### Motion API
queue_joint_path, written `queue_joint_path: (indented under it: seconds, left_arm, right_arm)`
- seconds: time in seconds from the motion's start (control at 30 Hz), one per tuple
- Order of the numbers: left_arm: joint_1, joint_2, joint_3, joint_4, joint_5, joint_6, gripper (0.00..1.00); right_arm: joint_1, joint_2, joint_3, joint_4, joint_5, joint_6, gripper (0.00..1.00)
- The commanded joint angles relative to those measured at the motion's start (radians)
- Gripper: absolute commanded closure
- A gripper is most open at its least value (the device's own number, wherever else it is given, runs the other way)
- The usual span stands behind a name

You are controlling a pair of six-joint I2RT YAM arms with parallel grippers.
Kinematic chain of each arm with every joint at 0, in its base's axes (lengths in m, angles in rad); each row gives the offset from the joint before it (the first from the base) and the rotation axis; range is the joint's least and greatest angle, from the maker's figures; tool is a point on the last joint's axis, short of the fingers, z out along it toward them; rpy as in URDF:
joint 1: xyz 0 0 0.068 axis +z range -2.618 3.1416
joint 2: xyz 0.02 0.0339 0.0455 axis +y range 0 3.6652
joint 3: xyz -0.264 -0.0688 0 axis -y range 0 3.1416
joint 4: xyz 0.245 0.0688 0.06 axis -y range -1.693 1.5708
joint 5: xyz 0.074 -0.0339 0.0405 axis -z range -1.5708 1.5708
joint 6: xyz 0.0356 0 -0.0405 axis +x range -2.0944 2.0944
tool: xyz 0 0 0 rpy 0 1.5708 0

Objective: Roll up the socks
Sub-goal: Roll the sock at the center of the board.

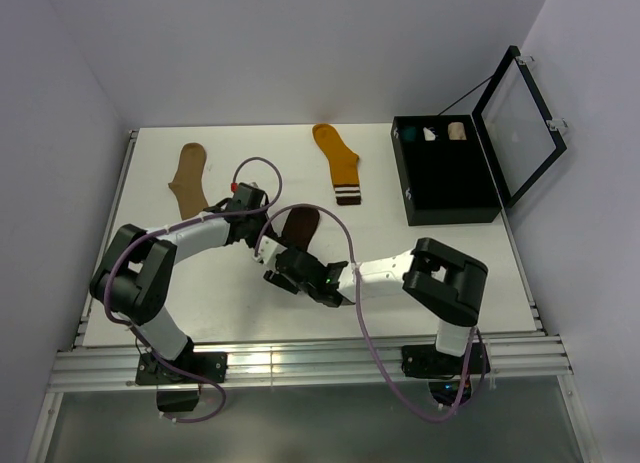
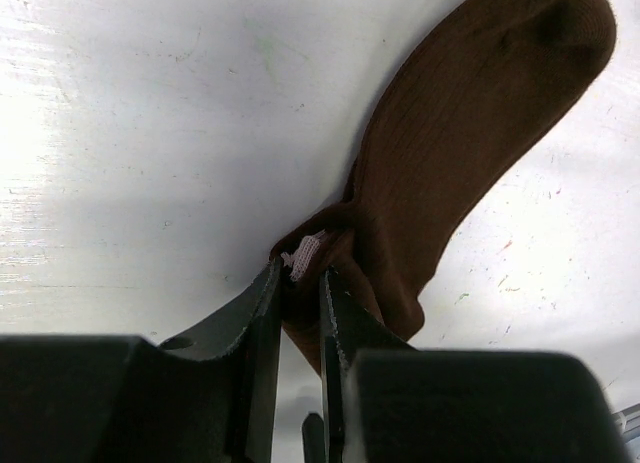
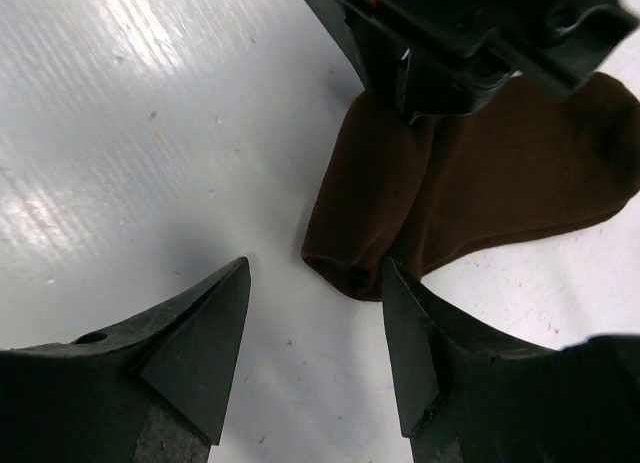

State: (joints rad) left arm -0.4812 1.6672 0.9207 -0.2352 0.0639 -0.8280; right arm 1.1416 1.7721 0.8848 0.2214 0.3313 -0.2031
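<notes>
The dark brown sock [image 2: 470, 133] lies in the middle of the table, its lower end folded over. My left gripper [image 2: 298, 273] is shut on that folded end, where a bit of white cuff [image 2: 305, 251] shows between the fingers. My right gripper [image 3: 315, 273] stands open just short of the folded brown sock [image 3: 400, 193], whose fold sits by the right fingertip [image 3: 392, 283]. From above, the brown sock [image 1: 300, 221] is partly hidden by the left gripper [image 1: 266, 243] and right gripper [image 1: 284, 271]. A tan sock [image 1: 190, 178] and a mustard-orange sock [image 1: 338, 161] lie flat further back.
A black box [image 1: 450, 208] with its lid [image 1: 518, 123] open stands at the back right, with small fabric bundles [image 1: 432, 133] along its far end. White walls close in the table at left and back. Both arms crowd the middle near the front.
</notes>
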Motion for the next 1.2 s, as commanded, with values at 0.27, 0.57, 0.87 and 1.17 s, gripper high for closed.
queue_joint_path:
  seconds: [0.27,0.57,0.87,1.17]
  left_arm:
    - [-0.002,0.022,0.021,-0.041,0.031,0.029,0.8]
    - [-0.002,0.029,0.026,-0.047,0.045,0.04,0.8]
    - [-0.002,-0.037,0.015,-0.033,0.028,0.024,0.62]
    - [0.03,-0.164,-0.048,0.017,-0.019,-0.031,0.38]
  right_arm:
    - [0.012,0.102,0.052,0.11,0.113,-0.068,0.41]
    - [0.012,0.164,0.055,0.142,0.161,-0.093,0.62]
    - [-0.02,0.061,0.063,0.02,-0.047,0.013,1.0]
    - [-0.187,-0.046,0.083,-0.094,-0.472,0.146,1.0]
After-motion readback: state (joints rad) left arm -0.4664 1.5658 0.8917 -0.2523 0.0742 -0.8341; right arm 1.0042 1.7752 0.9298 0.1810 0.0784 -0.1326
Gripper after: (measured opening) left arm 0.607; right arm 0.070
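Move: My right hand, open, has the near end of the rolled part of the brown sock in front of it: the roll's middle is about 4 cm ahead and 2 cm below. The flat foot beyond lies some 10 cm ahead and 4 cm right of this hand. My left hand still pinches the far end, with the roll's middle about 4 cm back and 1 cm right of it; from this hand the flat foot is 2 cm ahead and 6 cm right, the yellow sock 17 cm ahead and 16 cm right. While my left fingers keep their pinch on the roll, I slide my open right hand about 3 cm forward and some 1.5 cm down, over the roll's near end, and shut its fingers on it. Only then does my left hand open and rise 2.5 cm clear, as my right, still pinching, draws back 1 cm, lifts about as far as it sank and tips some 20 degrees steeper. ##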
